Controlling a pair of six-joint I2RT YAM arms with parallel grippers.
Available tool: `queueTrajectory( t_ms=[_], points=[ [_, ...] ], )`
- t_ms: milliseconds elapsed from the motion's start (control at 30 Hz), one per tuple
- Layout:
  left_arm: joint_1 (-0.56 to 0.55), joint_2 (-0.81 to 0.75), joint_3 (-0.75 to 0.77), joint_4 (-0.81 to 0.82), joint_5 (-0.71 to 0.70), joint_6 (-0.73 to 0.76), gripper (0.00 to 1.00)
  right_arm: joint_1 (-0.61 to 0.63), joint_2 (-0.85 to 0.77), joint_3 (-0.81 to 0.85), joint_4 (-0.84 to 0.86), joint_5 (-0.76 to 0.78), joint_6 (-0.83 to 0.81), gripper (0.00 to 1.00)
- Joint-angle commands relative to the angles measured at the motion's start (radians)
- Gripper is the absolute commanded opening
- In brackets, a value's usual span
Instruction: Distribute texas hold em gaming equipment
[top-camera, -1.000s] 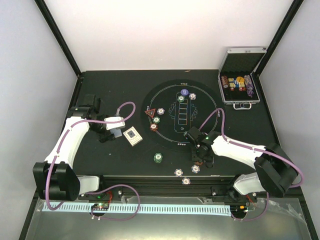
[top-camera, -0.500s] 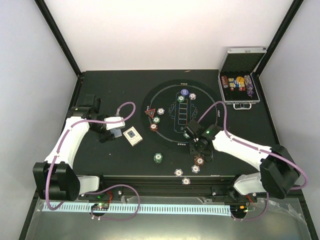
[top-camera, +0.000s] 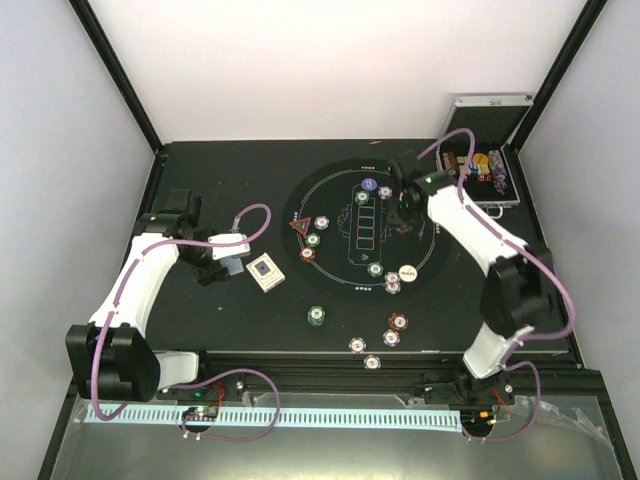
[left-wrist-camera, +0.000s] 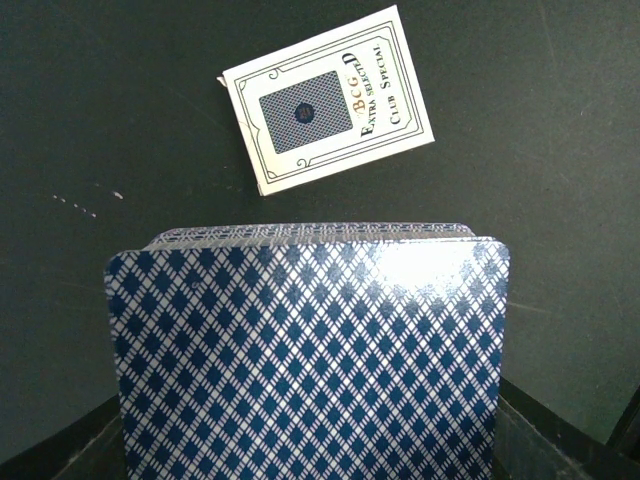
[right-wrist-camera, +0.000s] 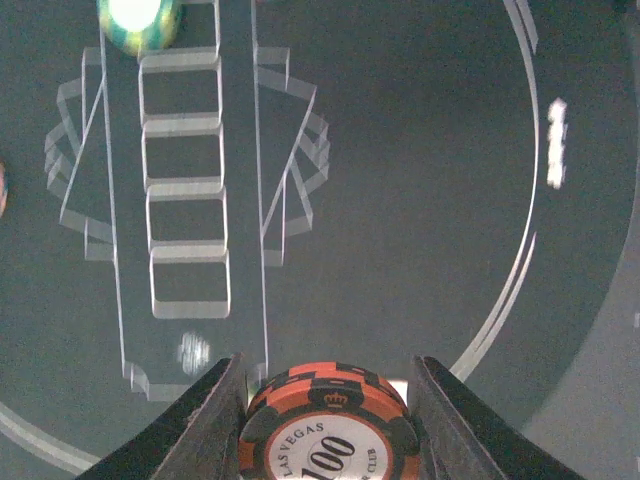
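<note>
My left gripper (top-camera: 231, 258) is shut on a deck of blue diamond-backed playing cards (left-wrist-camera: 310, 350) that hides its fingers, low over the table left of the mat. The cards' box (left-wrist-camera: 328, 100) lies flat just beyond it. My right gripper (right-wrist-camera: 328, 378) is shut on an orange-and-black poker chip (right-wrist-camera: 325, 430) marked 100. It hangs over the far right part of the round black mat (top-camera: 330, 275). A green chip (right-wrist-camera: 138, 20) lies ahead of it. On the mat lie a red triangular marker (top-camera: 298, 227), a white button (top-camera: 408, 272) and several chips.
The open silver case (top-camera: 492, 120) with chip rolls stands at the back right, close behind my right arm. Loose chips lie off the mat near the front edge: a green one (top-camera: 316, 315), a red-brown one (top-camera: 398, 322) and others (top-camera: 372, 362).
My right arm has swung from the near edge of the mat to its far right side. The white button and the chips beside it have come into view. The left arm has not moved.
</note>
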Motion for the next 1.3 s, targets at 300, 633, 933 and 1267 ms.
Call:
queueTrajectory(
  t_ms=[300, 633, 933, 1267],
  points=[
    [0.008, 0.016, 0.045, 0.012, 0.006, 0.0, 0.02, -0.13, 0.625, 0.727, -0.134, 0.013, -0.113, 0.25],
    [0.008, 0.051, 0.04, 0.027, 0.001, -0.003, 0.01, -0.221, 0.811, 0.926, -0.17, -0.012, -0.116, 0.26],
    [0.008, 0.054, 0.04, 0.021, 0.004, -0.002, 0.02, -0.229, 0.905, 0.974, -0.144, -0.006, -0.104, 0.27],
    [0.008, 0.056, 0.038, 0.019, 0.0, -0.005, 0.02, -0.232, 0.956, 1.021, -0.132, -0.006, -0.101, 0.4]
  ],
)
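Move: My right hand already pinches the red 100 chip. The open spot for it lies about 20 cm ahead, 5 cm to the right and 13 cm below. Level with the spot's height, the white 10 chip is some 21 cm ahead and 1 cm left, the purple button 23 ahead and 6 left, and the green chip 19 ahead and 8 left. From my left hand the spot is roughly 31 cm ahead, 47 right and 13 below. Keeping the red chip pinched, I sweep my right hand forward about 20 cm over the mat, sinking as I go. Near the end I swing it some 6 cm right and turn it slightly clockwise, then lower it further, about 11 cm down in all, to the bare mat just right of the white 10 chip. My left hand keeps hold of the card deck and sinks about 1 cm. ##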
